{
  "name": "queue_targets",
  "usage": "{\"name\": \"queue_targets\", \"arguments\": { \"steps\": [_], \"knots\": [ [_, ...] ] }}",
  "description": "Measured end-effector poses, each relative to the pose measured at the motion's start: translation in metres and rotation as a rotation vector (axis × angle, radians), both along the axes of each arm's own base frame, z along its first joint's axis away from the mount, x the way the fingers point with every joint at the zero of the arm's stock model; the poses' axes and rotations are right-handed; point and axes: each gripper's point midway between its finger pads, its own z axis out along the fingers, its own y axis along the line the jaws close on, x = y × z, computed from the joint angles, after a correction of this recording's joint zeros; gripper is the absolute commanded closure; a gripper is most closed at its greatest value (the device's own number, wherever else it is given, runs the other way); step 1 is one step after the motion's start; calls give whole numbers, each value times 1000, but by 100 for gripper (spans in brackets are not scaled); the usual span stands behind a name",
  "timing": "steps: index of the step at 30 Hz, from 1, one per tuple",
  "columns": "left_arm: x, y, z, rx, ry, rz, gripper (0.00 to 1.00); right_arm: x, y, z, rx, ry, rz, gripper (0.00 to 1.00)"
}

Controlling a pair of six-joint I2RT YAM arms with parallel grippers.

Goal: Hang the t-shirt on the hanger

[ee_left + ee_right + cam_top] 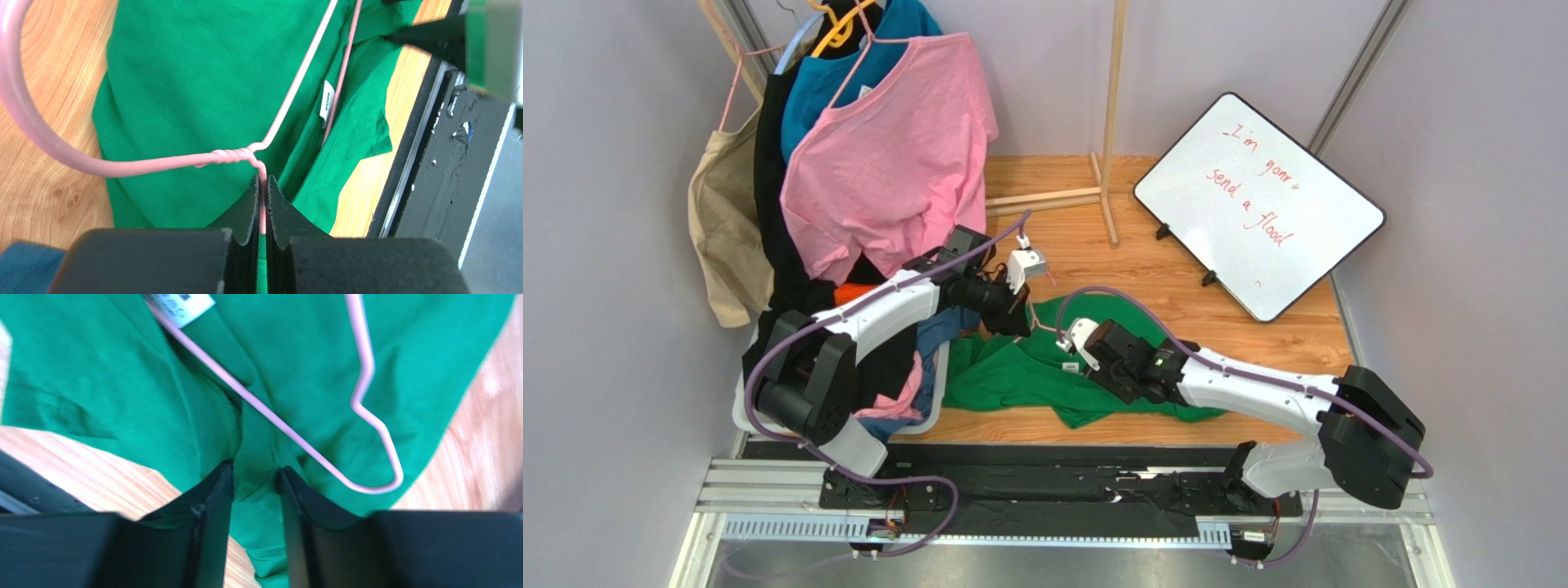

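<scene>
The bright green t-shirt [1063, 374] lies crumpled on the wooden table between both arms. The pale-pink wire hanger [184, 162] lies over it, its hook curving off to the left in the left wrist view. My left gripper [263, 179] is shut on the hanger wire just below the twisted neck; in the top view it [1016, 312] is over the shirt's upper left. My right gripper [255, 470] is closing on a fold of the shirt's collar [251, 447], next to one hanger corner [380, 481]. The white neck label [327, 101] shows beside the wire.
A pink t-shirt [891, 159], a teal-blue shirt [817, 86] and a yellow-orange hanger [844, 25] hang on the rack at the back left. A white basket [938, 392] of clothes stands left of the green shirt. A whiteboard [1259, 202] leans at the back right. A black rail [1075, 484] runs along the near edge.
</scene>
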Motion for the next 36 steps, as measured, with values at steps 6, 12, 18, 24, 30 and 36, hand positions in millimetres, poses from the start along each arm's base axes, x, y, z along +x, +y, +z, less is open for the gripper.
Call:
{"name": "queue_targets", "arguments": {
  "steps": [6,12,18,24,30,36],
  "knots": [
    [1,8,-5,4,12,17,100,12,-14,9,-9,-42,-44,99],
    [-3,21,4,-33,0,40,100,25,-37,23,32,-43,-127,100],
    [-7,31,17,-68,-59,28,100,36,-52,20,70,16,-208,100],
    [-8,35,17,-50,-110,5,100,51,-54,30,170,82,-267,100],
    [-10,34,12,-6,-156,-25,100,51,-44,55,282,112,-247,100],
    [-9,32,8,34,-202,-51,100,44,-46,65,301,124,-228,100]
  ]
}}
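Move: The right end of the t-shirt's neckline lies right between my half-closed right fingers, with its white tag about 8 cm to their left and 2 cm farther out. The held hanger's right corner hangs some 4 cm ahead of my right hand, 5 cm to its right and slightly higher. From my left hand, which holds the hanger by its neck, that neckline end is roughly 15 cm to the right, 8 cm back and 5 cm lower. I shut my right fingers on the neckline's edge and draw it forward and right, about 4–5 cm each way, then lift it some 6 cm towards the hanger's right corner, rolling my left side of that hand up and turning it a little clockwise. My left hand keeps its pinch on the hanger, carries it about 3 cm left and tilts it roughly 10 degrees. ##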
